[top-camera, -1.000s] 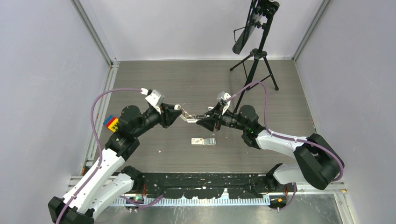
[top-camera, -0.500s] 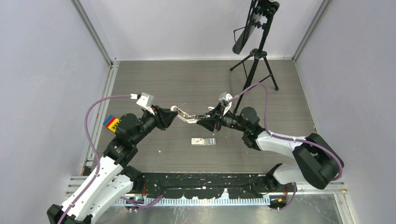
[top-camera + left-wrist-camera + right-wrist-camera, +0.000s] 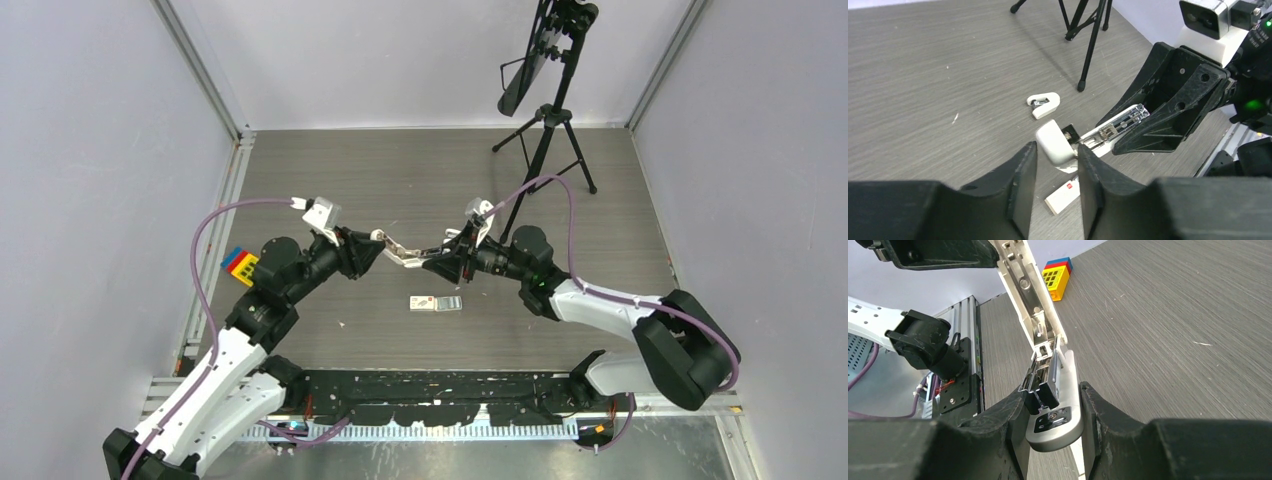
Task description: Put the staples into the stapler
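The stapler (image 3: 404, 252) hangs opened in the air between both arms. My left gripper (image 3: 372, 248) is shut on the rounded end of its white cover (image 3: 1055, 142). My right gripper (image 3: 432, 262) is shut on its silver base (image 3: 1058, 425), and the metal channel (image 3: 1040, 372) lies exposed above my fingers. The cover (image 3: 1023, 280) slants up and away from the base towards the left gripper. The staples' small white box (image 3: 435, 303) with a red mark (image 3: 1064, 196) lies flat on the table below the stapler. I cannot make out loose strips.
A short, stubby white stapler (image 3: 1043, 104) lies on the table beyond the held one. A black tripod (image 3: 545, 130) stands at the back right. Coloured toy bricks (image 3: 237, 265) sit at the left edge, behind the left arm. Walls enclose the table on three sides.
My left gripper drew the cover leftwards, then came back a little to the right. The stapler now spreads wider open. The right gripper and the box have barely moved.
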### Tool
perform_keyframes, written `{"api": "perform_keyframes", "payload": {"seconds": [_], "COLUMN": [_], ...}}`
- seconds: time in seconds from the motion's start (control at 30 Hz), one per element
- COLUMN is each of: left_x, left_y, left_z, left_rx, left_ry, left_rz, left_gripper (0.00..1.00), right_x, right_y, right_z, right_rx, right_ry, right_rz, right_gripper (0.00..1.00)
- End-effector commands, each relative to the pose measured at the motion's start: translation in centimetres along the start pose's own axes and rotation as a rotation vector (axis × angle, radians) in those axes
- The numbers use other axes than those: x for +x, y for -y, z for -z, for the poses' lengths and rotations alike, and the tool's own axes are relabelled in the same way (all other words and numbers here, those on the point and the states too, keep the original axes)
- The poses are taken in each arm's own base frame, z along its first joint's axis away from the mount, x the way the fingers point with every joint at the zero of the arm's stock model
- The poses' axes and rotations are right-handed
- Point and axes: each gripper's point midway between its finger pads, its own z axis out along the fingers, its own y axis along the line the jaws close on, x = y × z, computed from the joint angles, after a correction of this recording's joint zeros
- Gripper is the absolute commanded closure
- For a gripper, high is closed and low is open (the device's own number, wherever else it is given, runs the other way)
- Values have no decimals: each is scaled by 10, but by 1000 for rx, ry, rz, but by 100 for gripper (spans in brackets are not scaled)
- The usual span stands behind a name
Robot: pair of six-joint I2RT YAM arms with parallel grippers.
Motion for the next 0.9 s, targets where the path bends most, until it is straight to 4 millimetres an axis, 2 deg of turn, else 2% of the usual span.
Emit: {"api": "perform_keyframes", "payload": {"seconds": [0.0, 0.17, 0.3, 0.4, 0.6, 0.73, 0.87], "left_x": [-46, -43, -37, -33, -18, -5, 1], "left_y": [4, 10, 26, 41, 74, 87, 94], "left_z": [5, 6, 7, 8, 7, -3, -20], "left_rx": [16, 57, 170, 282, 560, 715, 785], "left_ry": [115, 83, 32, 6, -59, -121, -171], "left_rz": [-167, -238, -331, -412, -491, -461, -421], "left_gripper": [57, 37, 22, 16, 12, 12, 14], "right_x": [-27, -25, -26, -26, -22, -22, -21], "right_y": [-9, -8, -12, -17, -31, -37, -38], "right_z": [2, 5, 6, 7, 13, 15, 17], "right_rx": [-21, -2, -19, -44, -115, -144, -148], "right_ry": [11, -38, -69, -95, -150, -178, -198], "right_rz": [68, 72, 78, 87, 97, 95, 105], "right_gripper": [100, 100, 100, 100, 100, 100, 100]}}
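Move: Pinched at its lid end by the left hand, the opened-out stapler has its middle about 6 cm to the right, 2 cm back and 4 cm below that hand. Its base is in the right hand, from which the middle is some 6 cm left, 1 cm ahead and 2 cm up. Seen from the left hand, the staple box lies about 12 cm right, 4 cm back and 22 cm down; the second stapler lies about 21 cm right, 11 cm ahead and equally low. Letting go of the lid end, the left hand opens its fingers wide and lifts about 3 cm, then swings some 7 cm right and 3 cm back, sinking late and turning about 40 degrees clockwise so the open fingers face the stapler. The right hand keeps its grip on the base, easing about 3 cm back while rolling its left side down some 10 degrees. ##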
